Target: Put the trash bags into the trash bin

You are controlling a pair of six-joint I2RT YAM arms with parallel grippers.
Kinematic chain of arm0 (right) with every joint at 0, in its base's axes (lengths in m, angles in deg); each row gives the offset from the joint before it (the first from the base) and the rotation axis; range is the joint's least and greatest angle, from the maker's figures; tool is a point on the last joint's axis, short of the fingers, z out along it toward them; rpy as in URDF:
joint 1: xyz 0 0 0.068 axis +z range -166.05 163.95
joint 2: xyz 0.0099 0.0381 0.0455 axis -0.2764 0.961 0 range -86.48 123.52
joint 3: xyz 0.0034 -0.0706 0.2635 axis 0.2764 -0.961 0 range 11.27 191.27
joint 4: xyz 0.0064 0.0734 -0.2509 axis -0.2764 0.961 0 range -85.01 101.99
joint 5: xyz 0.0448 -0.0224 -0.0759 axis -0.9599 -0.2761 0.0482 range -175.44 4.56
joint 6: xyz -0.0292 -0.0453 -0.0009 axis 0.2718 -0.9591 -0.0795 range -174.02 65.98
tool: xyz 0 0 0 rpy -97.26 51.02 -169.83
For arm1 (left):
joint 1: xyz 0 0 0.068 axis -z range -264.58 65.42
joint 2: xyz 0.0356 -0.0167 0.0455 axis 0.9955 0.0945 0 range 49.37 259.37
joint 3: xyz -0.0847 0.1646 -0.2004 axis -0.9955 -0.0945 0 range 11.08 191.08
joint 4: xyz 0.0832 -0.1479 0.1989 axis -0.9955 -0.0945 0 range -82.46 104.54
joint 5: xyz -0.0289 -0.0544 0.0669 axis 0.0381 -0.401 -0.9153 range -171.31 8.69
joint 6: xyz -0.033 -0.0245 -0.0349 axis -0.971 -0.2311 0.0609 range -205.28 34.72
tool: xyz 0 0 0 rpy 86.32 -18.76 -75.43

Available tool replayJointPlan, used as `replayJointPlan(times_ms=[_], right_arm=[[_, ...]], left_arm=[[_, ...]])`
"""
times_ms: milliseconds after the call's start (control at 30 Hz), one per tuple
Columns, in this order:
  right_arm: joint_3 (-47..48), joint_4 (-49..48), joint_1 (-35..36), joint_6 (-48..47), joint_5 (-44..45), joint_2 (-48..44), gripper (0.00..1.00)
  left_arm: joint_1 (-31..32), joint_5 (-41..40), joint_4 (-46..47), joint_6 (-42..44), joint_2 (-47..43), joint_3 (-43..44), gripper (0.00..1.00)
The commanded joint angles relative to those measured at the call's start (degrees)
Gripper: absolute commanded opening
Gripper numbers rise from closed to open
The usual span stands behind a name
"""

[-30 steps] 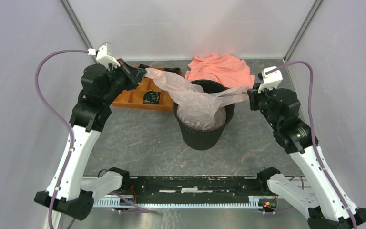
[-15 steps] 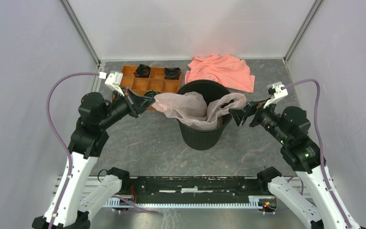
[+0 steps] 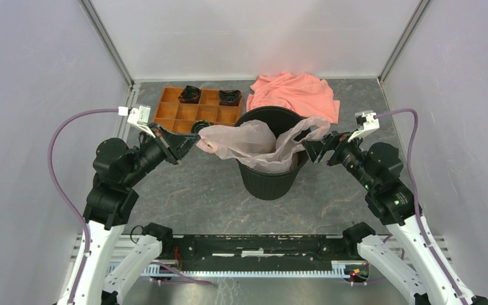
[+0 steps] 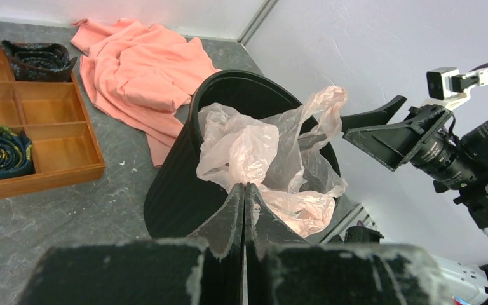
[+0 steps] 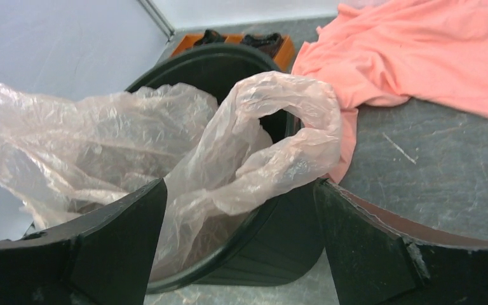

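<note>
The trash bags are one thin pale pink film bag (image 3: pixel 248 143), wrinkled and draped across the mouth of the round black trash bin (image 3: pixel 267 184). My left gripper (image 3: pixel 194 136) is shut on the bag's left end, just outside the bin's left rim. In the left wrist view the closed fingertips (image 4: pixel 244 186) pinch the bag (image 4: pixel 254 146) above the bin (image 4: pixel 178 184). My right gripper (image 3: pixel 311 151) stands open beside the right rim. From the right wrist, the bag's loop (image 5: pixel 260 127) hangs over the bin rim (image 5: pixel 216 57) in front of the open right gripper (image 5: pixel 238 184), not gripped.
An orange compartment tray (image 3: pixel 184 114) with dark rolled items sits at the back left. A salmon cloth garment (image 3: pixel 292 92) lies behind the bin, touching its far side. Grey enclosure walls stand on both sides.
My right gripper opened, let go of the bag's right end and dropped lower beside the rim. My left gripper moved toward the near side, still holding the bag.
</note>
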Motion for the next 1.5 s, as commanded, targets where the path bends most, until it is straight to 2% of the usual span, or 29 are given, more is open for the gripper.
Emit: replayJointPlan(times_ms=[0,167,300,333,400,500,567,667,733,833,1033,1167,1233,1300,1400,1467], right_arm=[[-0.3,-8.4,-0.2,-1.9,2.0,2.4,0.88],[-1.7,-12.1,-0.2,-1.6,-3.1,3.6,0.47],[-3.7,-14.4,-0.2,-2.5,-1.9,1.7,0.02],[-3.8,-15.1,-0.2,-2.8,-2.7,1.2,0.01],[-4.6,-17.4,-0.2,-3.2,-5.4,0.0,0.01],[-4.7,-18.3,-0.2,-3.9,-7.7,-1.3,0.01],[-5.1,-18.3,-0.2,-4.2,-8.7,-2.1,0.01],[-6.2,-18.3,-0.2,-4.6,-9.4,-3.5,0.00],[-7.3,-20.6,-0.2,-4.6,-10.1,-4.2,0.01],[-7.9,-21.3,-0.2,-4.6,-11.6,-4.2,0.00],[-8.6,-22.5,-0.2,-4.0,-13.8,-4.1,0.01],[-8.7,-22.7,-0.2,-3.9,-14.1,-3.8,0.01],[-8.8,-22.6,-0.2,-3.9,-13.7,-3.8,0.00],[-9.0,-22.6,-0.2,-3.6,-13.3,-3.7,0.01],[-9.0,-22.3,-0.2,-3.3,-13.0,-3.7,0.01],[-8.8,-21.5,-0.2,-3.3,-12.7,-3.7,0.01]], left_arm=[[-0.3,-2.5,0.1,-3.5,0.5,0.2,0.02],[-0.2,-3.7,-0.3,-3.9,2.0,0.3,0.02],[-0.3,-7.6,-4.0,-5.6,4.7,2.6,0.04],[-0.2,-9.2,-5.6,-6.3,5.4,3.3,0.07],[-0.2,-11.5,-8.8,-7.6,6.7,5.3,0.21],[-0.2,-12.8,-14.5,-10.9,8.6,8.7,0.58],[-0.2,-10.8,-17.1,-14.5,9.5,10.0,0.75],[-0.2,-1.9,-14.9,-21.2,8.6,7.2,0.87],[-0.2,2.6,-9.9,-26.1,6.3,2.3,0.98],[-0.1,4.8,-2.2,-31.3,2.7,-2.6,1.00],[1.0,3.8,1.7,-29.5,5.1,0.2,1.00],[7.7,-0.9,9.1,-30.5,7.3,-2.2,1.00],[14.2,-5.6,11.2,-28.8,9.9,-1.7,1.00],[19.1,-12.7,7.1,-24.7,13.3,1.9,1.00],[21.8,-24.1,-0.7,-20.9,17.0,7.2,0.99],[21.9,-28.0,-1.9,-19.7,17.5,8.0,0.92]])
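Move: The left gripper still pinches the gathered left end of the trash bag; the trash bin's mouth is about 22 cm to its right, 4 cm ahead and 10 cm lower, the compartment tray some 25 cm ahead and 5 cm left. For the open right gripper, the bag's right edge lies between its fingertips, about 2 cm ahead and 1 cm left, with the bin's mouth roughly 10 cm left and 4 cm ahead. Ease the right gripper slightly forward and shut it on the bag's right edge, then draw it up and back about 3 cm, tipping it upward, and hold. Bring the left gripper forward and down, open it wide to release the gathered end, pull back while tipping down, then sweep about 10 cm right towards the bin, fingers open around the loose plastic. ##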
